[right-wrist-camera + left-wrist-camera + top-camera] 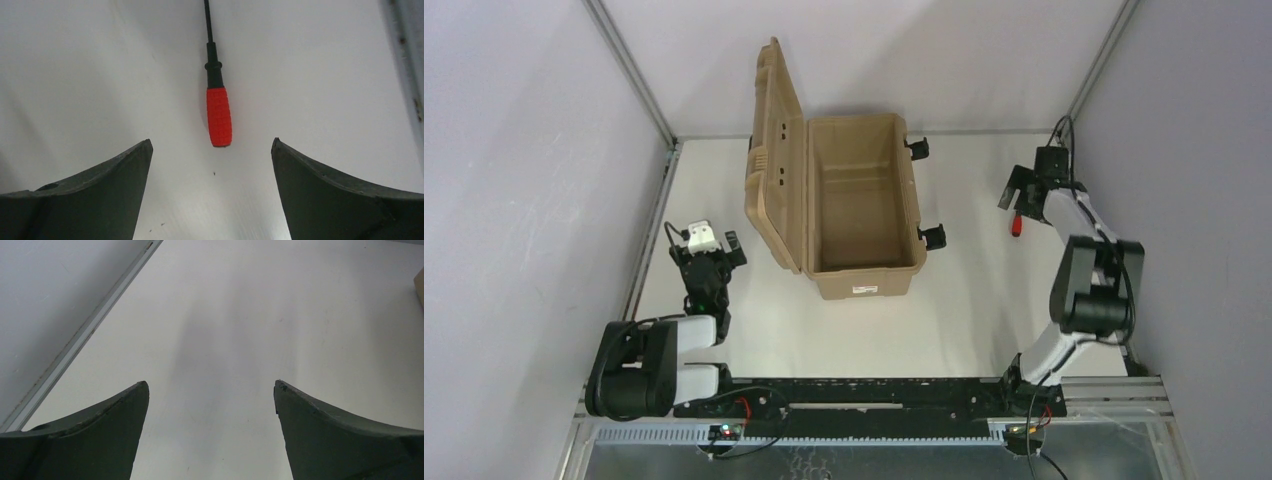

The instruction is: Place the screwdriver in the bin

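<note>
The screwdriver [1018, 226], red handle and thin black shaft, lies flat on the white table to the right of the bin [864, 282]. In the right wrist view the screwdriver [219, 116] lies just ahead of my right gripper [211, 145], handle end nearest the fingertips and shaft pointing away. That gripper [1022, 203] is open and empty, hovering over the handle without touching it. The tan bin stands open at the table's middle, its lid [776, 170] upright on the left side. My left gripper [709, 252] rests open near the left wall, its fingers [125, 410] over bare table.
Black latches [932, 237] stick out from the bin's right side. A metal rail [649, 240] runs along the table's left edge and grey walls close both sides. A tan corner of the bin [420, 285] shows at the right of the left wrist view.
</note>
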Available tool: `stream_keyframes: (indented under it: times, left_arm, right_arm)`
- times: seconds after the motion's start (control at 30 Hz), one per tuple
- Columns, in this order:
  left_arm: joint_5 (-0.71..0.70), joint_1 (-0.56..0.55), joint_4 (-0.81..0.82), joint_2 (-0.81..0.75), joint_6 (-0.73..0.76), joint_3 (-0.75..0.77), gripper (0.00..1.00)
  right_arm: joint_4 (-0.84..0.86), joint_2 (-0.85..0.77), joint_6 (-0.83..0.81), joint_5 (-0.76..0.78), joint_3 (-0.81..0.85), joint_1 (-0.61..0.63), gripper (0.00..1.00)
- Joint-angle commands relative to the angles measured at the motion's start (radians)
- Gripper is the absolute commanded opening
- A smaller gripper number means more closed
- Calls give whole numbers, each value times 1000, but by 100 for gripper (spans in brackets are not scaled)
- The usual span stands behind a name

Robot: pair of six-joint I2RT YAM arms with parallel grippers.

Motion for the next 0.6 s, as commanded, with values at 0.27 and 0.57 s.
stream_keyframes:
  times: [0.27,0.57]
  left_arm:
    - [18,7,69,-14,17,41,100]
    - [18,7,69,-14,17,41,100]
  right_arm:
    - [-233,399,-74,-29,307,-18,86]
    - [-262,412,-89,-99,348,-51,12]
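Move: The red handle of the screwdriver lies about 10 cm below your right gripper, some 2 cm ahead and 1 cm to the right, with its shaft pointing forward. The bin's middle is roughly 34 cm to the gripper's left and 3 cm ahead. The bin's near latch is about 20 cm to its left and 6 cm back. From the left gripper the handle is about 65 cm to the right, 8 cm ahead and 9 cm lower. Drop the right gripper about 9 cm onto the screwdriver handle, easing a couple of centimetres forward and tipping the fingers some 20 degrees further down. Keep them open for most of the descent, then, once low, close them from both sides and pinch the red handle. ##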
